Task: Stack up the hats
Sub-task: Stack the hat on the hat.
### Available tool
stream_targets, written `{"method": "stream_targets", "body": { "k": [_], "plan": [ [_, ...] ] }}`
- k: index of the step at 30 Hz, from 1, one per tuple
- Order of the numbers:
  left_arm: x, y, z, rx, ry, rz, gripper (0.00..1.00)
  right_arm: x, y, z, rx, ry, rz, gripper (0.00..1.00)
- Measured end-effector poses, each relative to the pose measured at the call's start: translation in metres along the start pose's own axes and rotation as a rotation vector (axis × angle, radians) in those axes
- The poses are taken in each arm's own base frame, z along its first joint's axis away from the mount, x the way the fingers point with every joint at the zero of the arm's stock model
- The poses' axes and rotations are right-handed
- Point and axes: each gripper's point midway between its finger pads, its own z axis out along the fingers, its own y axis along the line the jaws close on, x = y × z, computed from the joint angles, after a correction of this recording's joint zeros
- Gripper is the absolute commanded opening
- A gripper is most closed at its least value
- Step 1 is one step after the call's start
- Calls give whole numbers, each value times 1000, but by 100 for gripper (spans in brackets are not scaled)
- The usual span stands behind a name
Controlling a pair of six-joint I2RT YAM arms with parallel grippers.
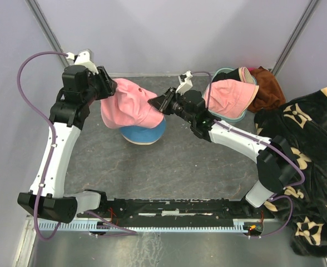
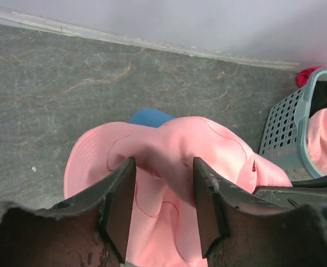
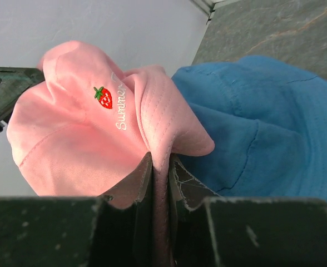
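Note:
A pink hat with a strawberry mark lies draped over a blue hat at mid-table. At the pink hat's left edge my left gripper stands open; in the left wrist view the pink hat bulges up between the spread fingers, which do not pinch it. My right gripper is shut on the pink hat's right brim, and the right wrist view shows the pink fabric clamped between the jaws, with the blue hat just beyond. Another pink hat lies across the teal basket.
The teal basket stands at the back right with a rust-brown cloth beside it. A black blanket with a beige pattern covers the right side. The back wall runs close behind the hats.

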Motion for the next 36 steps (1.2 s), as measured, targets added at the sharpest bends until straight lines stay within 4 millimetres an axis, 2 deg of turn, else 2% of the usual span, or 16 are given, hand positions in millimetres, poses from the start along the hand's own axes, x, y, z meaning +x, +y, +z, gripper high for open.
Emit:
{"method": "stream_targets", "body": {
  "k": [4,10,19,27,30,36],
  "plan": [
    [-8,0,1,5,-29,-19,62,-11,-7,1,21,-35,2,22],
    [-14,4,1,3,-73,-54,67,-24,-19,3,50,-77,6,22],
    [1,20,-8,-24,-122,-126,71,-31,-37,7,89,-102,17,22],
    [36,40,-5,-53,-124,-228,74,-29,-50,6,112,-100,22,23],
    [57,49,-4,-64,-122,-274,75,-28,-53,5,118,-99,23,23],
    [111,66,-2,-69,-140,-400,76,-26,-55,4,117,-94,28,23]
  ]
}}
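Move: The pink hat hangs bunched between the hands. Its middle is about 4 cm right of the half-open left hand, level ahead and some 10 cm lower; the blue hat's middle is about 1 cm farther out than that hand, 7 cm right and 22 cm below. From the right hand, which already pinches the pink brim, the blue hat to be covered lies roughly 2 cm ahead, 7 cm left and 14 cm down. The left hand opens wider and frees itself from the pink cloth with a small lift, then drops with growing speed, about 12 cm down and some 4 cm back and left, rolling its left side down about 20 degrees, to come in open beside the brims' left edge. Meanwhile the right hand keeps its pinch on the pink brim and draws it forward and to the right, about 4 cm each way, then lowers it slightly with a small clockwise turn. ##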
